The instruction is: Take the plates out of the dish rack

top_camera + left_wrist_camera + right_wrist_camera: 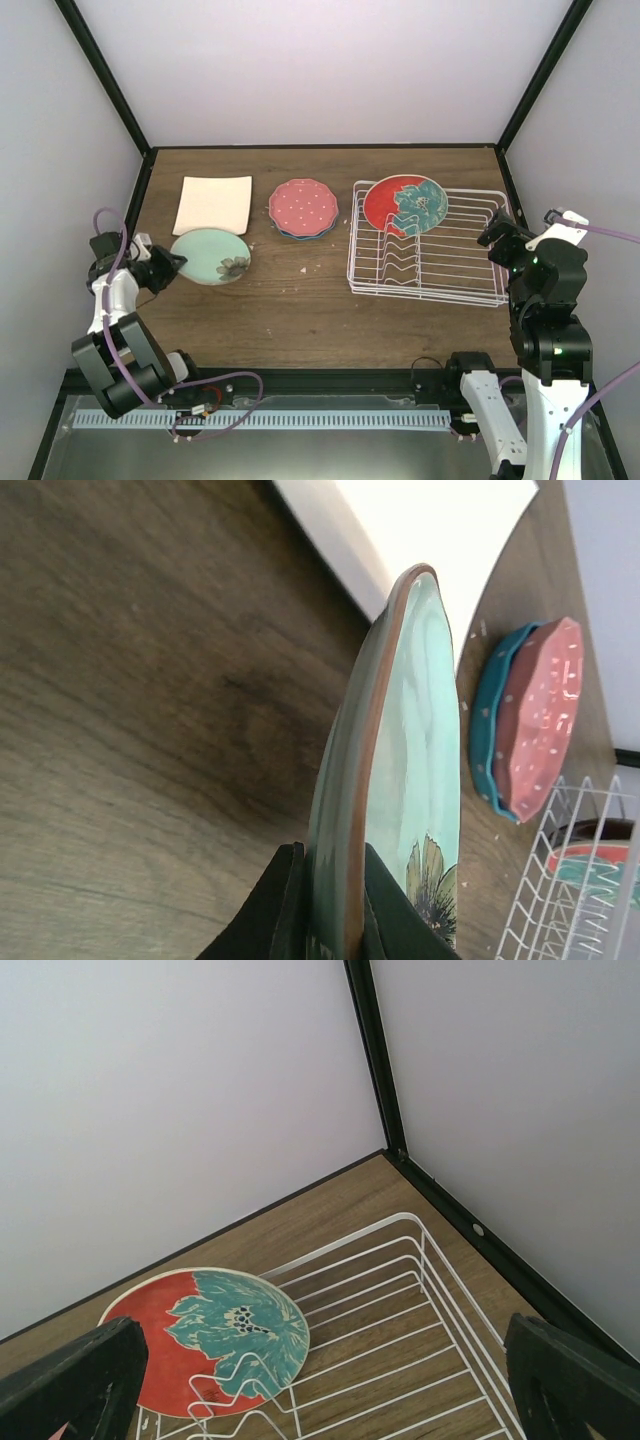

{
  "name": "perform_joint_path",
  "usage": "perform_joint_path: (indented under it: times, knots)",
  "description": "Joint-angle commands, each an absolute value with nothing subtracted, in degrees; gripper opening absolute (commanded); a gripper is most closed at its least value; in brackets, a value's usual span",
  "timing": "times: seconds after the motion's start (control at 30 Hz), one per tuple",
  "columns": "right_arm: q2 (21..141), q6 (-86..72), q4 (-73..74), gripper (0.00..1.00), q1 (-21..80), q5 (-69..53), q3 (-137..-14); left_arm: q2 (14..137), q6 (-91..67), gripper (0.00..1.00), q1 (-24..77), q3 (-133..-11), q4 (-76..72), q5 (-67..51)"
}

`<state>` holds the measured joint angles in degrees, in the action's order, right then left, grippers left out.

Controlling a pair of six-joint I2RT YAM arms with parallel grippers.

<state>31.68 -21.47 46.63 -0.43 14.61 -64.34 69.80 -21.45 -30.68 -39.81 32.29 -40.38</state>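
My left gripper (168,268) (335,910) is shut on the near rim of the mint green flower plate (210,256) (410,760), which is held tilted above the table's left. Behind it lies the beige square plate (213,203) (430,540). The pink polka-dot plate (304,205) (545,715) rests on the blue one (290,233) (487,730). The large red-and-teal plate (405,203) (210,1335) leans in the back left corner of the white dish rack (450,285) (420,1260). My right gripper (497,232) (320,1390) hangs open over the rack's right end, holding nothing.
Black frame posts and pale walls close in the table on the left, back and right. Brown tabletop (300,310) shows between the plates and the rack. A purple cable (225,385) loops near the left arm's base.
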Motion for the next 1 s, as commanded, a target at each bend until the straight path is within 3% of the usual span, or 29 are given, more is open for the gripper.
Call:
perform_joint_path:
  times: [0.0, 0.4, 0.63, 0.9, 0.97]
  knots:
    - [31.1, -20.5, 46.2, 1.00, 0.3, 15.9, -64.0, 68.9, -20.3, 0.04, -30.8, -39.4, 32.4, -40.5]
    - [30.2, -20.8, 46.8, 1.00, 0.3, 16.2, -63.7, 73.0, -17.8, 0.05, -30.8, -37.6, 35.9, -34.1]
    - [29.8, -21.3, 47.1, 1.00, 0.3, 16.4, -63.6, 75.7, -17.2, 0.25, -30.8, -38.8, 40.9, -31.3]
    - [29.2, -21.6, 47.6, 1.00, 0.3, 16.9, -63.7, 77.6, -16.9, 0.35, -30.8, -39.6, 45.2, -30.4]
    - [29.1, -21.7, 47.8, 1.00, 0.3, 16.9, -63.7, 78.1, -16.9, 0.42, -30.8, -40.1, 47.2, -30.0]
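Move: Just back and to the right of the left hand, about 2 cm back, 5 cm right and 8 cm down, lies the bare table spot for the green plate, which the fingers already hold by its left rim. The cream square plate lies some 19 cm ahead of this hand and 3 cm right; the pink plate, stacked on the blue one, is about 19 cm ahead and 25 cm right. From the right hand the spot is roughly 60 cm left, 6 cm ahead and 35 cm below. Lowering the green plate by its rim onto the bare wood nearer than the cream plate, the left hand sinks and draws back, all but pauses partway, then opens its fingers to about a third and lets the rim go. It keeps sinking and backing as they open, about 7 cm down and 5 cm back in all, while the wrist tips the fingers some 20 degrees steeper. ##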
